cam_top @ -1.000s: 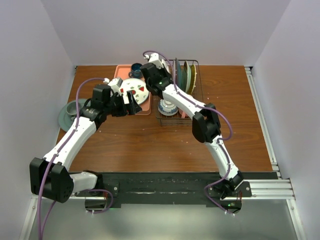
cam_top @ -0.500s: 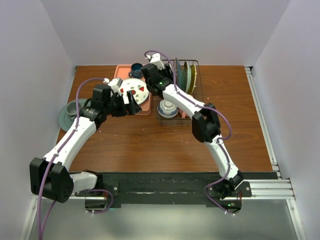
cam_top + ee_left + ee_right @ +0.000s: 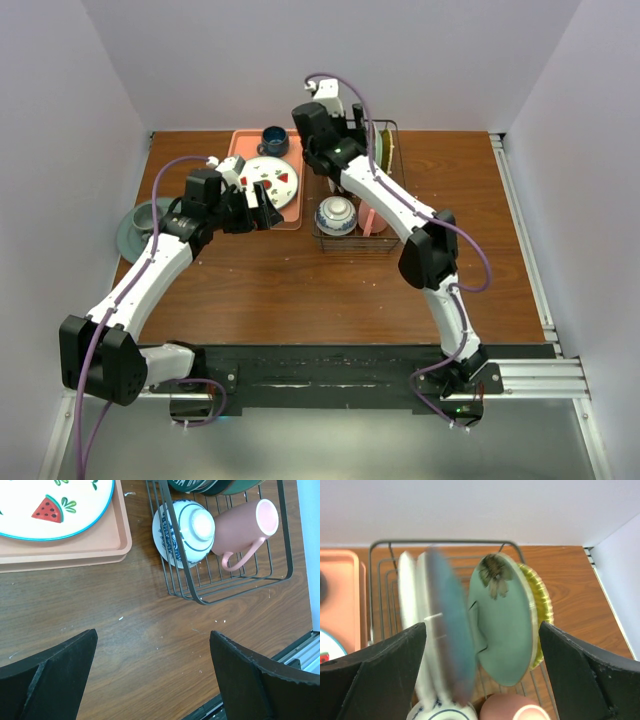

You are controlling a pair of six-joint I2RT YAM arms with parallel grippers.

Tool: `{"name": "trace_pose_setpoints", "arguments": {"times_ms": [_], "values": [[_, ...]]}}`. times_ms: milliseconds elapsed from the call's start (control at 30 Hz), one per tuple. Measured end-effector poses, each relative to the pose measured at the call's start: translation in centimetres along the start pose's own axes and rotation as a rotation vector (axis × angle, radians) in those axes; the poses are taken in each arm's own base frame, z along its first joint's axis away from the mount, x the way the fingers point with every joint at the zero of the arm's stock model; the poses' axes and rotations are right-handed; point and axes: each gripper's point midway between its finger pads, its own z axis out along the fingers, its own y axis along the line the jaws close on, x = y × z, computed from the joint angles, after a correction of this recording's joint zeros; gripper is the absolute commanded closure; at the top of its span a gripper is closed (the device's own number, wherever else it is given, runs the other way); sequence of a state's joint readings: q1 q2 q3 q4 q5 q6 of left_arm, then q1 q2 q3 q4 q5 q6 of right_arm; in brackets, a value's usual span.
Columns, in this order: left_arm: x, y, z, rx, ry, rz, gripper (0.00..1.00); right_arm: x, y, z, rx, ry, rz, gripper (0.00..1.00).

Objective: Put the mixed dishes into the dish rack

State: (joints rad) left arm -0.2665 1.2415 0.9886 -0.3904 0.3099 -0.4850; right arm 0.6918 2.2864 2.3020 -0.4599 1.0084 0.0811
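Note:
The dish rack (image 3: 380, 238) stands right of centre, and my right gripper (image 3: 482, 628) hovers open just above it, holding nothing. Below it, several plates stand upright in the rack (image 3: 445, 542): a white plate (image 3: 406, 595), a blurred teal-grey plate (image 3: 447, 630), a pale green plate (image 3: 502, 625) and a yellow plate (image 3: 541, 600). A blue-and-white bowl (image 3: 185, 530) and a pink mug (image 3: 245, 527) lie at the rack's near end. My left gripper (image 3: 153, 632) is open over bare wood, near a white plate with red marks (image 3: 270, 182) on the pink tray (image 3: 240, 145).
A dark blue mug (image 3: 274, 140) sits at the back of the pink tray. A grey-green bowl on a teal-grey plate (image 3: 140, 225) rests at the table's left edge. A metal rail (image 3: 525, 250) runs along the right side.
My right gripper has opened and risen up and back from the rack, letting go of the teal-grey plate, which now stands blurred among the others. The left arm has not moved.

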Motion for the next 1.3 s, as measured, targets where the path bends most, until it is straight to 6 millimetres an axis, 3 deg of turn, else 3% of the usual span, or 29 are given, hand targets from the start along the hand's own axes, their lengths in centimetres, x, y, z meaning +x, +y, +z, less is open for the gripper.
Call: {"name": "trace_pose_setpoints", "arguments": {"times_ms": [367, 633, 767, 867, 900, 1000, 1133, 1300], "values": [[0.0, 0.1, 0.0, 0.000, 0.000, 0.018, 0.00, -5.3, -4.5, -3.3, -0.056, -0.033, 0.157, 0.01], [-0.1, 0.1, 0.0, 0.000, -0.002, 0.038, 0.00, -6.5, -8.0, -6.5, -0.110, -0.023, 0.219, 0.01], [-0.4, 0.1, -0.1, -0.004, -0.012, 0.054, 0.00, -6.1, -9.5, -7.9, -0.149, -0.003, 0.232, 0.02], [-0.9, 0.0, -0.4, -0.008, -0.028, 0.068, 0.00, -5.8, -9.7, -8.9, -0.217, 0.009, 0.226, 0.15], [-1.0, 0.0, -0.6, -0.008, -0.034, 0.071, 0.00, -6.0, -9.0, -9.1, -0.263, 0.012, 0.225, 0.23], [-1.5, -0.3, -1.2, -0.009, -0.059, 0.078, 0.00, -5.8, -6.7, -9.3, -0.364, 0.023, 0.201, 0.32], [-2.3, -0.7, -2.5, -0.008, -0.107, 0.090, 0.00, -4.4, -0.8, -8.6, -0.469, 0.052, 0.145, 0.44], [-3.2, -1.2, -4.6, -0.018, -0.176, 0.103, 0.00, 1.8, 7.5, -7.1, -0.564, 0.156, 0.039, 0.53]]}}
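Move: The watermelon plate lies flat in the tray, about 23 cm to the right hand's left, level with it fore and aft, and 24 cm below. The white plates stand in the rack about 3 cm left of that hand and 13 cm below, neither ahead nor back. The navy mug is some 15 cm ahead, 22 cm left and 23 cm down. For the left hand, the watermelon plate is about 20 cm ahead, 3 cm left and 17 cm below. Towards the watermelon plate in the end: the empty right hand first lifts clear of the racked plates, about 10 cm up and 9 cm back, drifting right, then swings left and drops about 13 cm each way, fingers narrowing to half open, turning counter-clockwise and tipping down. Late on, the open left hand rises about 5 cm, edging left, and its fingers tilt up. ##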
